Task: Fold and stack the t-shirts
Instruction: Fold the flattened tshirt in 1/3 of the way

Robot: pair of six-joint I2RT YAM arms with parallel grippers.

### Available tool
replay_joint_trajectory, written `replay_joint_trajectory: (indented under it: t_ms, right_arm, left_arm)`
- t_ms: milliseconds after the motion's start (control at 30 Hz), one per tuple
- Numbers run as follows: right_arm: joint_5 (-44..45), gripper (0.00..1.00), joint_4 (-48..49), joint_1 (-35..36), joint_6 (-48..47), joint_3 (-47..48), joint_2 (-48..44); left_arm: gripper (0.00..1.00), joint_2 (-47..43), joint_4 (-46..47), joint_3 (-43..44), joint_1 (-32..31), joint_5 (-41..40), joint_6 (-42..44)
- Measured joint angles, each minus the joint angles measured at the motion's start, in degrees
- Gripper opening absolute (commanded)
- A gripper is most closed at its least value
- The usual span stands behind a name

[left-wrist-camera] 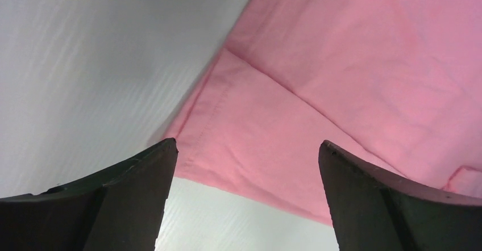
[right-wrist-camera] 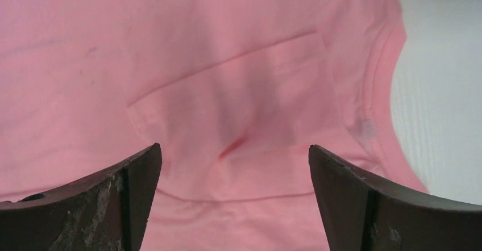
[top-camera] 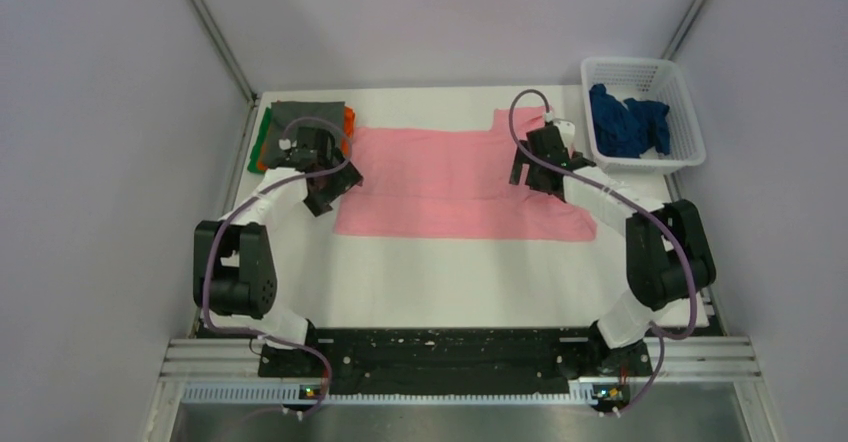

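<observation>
A light pink t-shirt [top-camera: 455,184] lies flat across the middle of the table, partly folded. My left gripper [top-camera: 322,184] hovers over its left edge, open, with nothing between its fingers; the left wrist view shows the pink hem [left-wrist-camera: 244,149] and bare table below. Over the shirt's right part, near the collar, my right gripper [top-camera: 537,170] stands open and empty above the pink cloth [right-wrist-camera: 227,92]. A folded stack sits at the back left, grey t-shirt [top-camera: 305,114] on top, orange [top-camera: 349,119] and green [top-camera: 259,147] edges showing. A dark blue t-shirt [top-camera: 626,120] lies crumpled in the basket.
The white mesh basket [top-camera: 683,102] stands at the back right corner. Grey walls close in the table on both sides. The arm bases and a metal rail [top-camera: 450,362] run along the near edge.
</observation>
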Motion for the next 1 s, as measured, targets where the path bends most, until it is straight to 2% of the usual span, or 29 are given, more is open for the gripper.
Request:
replay_joint_trajectory:
  t_ms: [133,300,467,600,800,1000]
  right_arm:
    - [-5.73,0.99,2.27,0.00,0.55,-5.29,-2.64]
    - [-9.42,0.99,4.04,0.00,1.01,-5.84,0.17]
    - [-10.29,0.95,5.90,0.00,0.81,-5.81,4.59]
    - [-11.26,0.95,7.41,-0.02,0.74,-7.30,3.69]
    - [-13.22,0.95,7.37,0.04,2.86,-19.39,-7.87]
    - [-14.36,0.95,2.80,3.43,5.95,-27.93,-18.88]
  left_arm:
    - [0.99,0.28,2.29,-0.87,-0.09,5.57,0.00]
    - [0.99,5.42,5.68,-0.87,-0.79,11.47,0.00]
    - [0.99,9.25,7.34,-0.66,-1.29,13.68,0.04]
    - [0.99,9.22,8.55,-1.33,-1.25,14.12,0.00]
    - [0.99,1.88,14.75,-11.32,-1.38,14.47,-0.37]
    - [0.99,-15.78,15.82,-28.41,-3.56,14.27,-3.65]
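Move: The left hand hovers over the pink t-shirt's left edge: the left end of the folded-up flap lies about 5 cm to its right and 5 cm below, with the stack of folded shirts some 17 cm ahead and 8 cm left. The right hand has the folded-over sleeve just beneath it, 6 cm down and 2 cm left. From it the far sleeve is about 18 cm ahead and 4 cm left, the laundry basket 19 cm ahead and 26 cm right. Inward and down first: with fingers staying open, the left hand shifts about 5 cm right while the right hand eases a little left and back, both sinking until their fingertips rest on the folded flap and sleeve. Then, staying low, both drag the t-shirt straight back towards the bases by some 10 cm; each hand rolls slightly. ##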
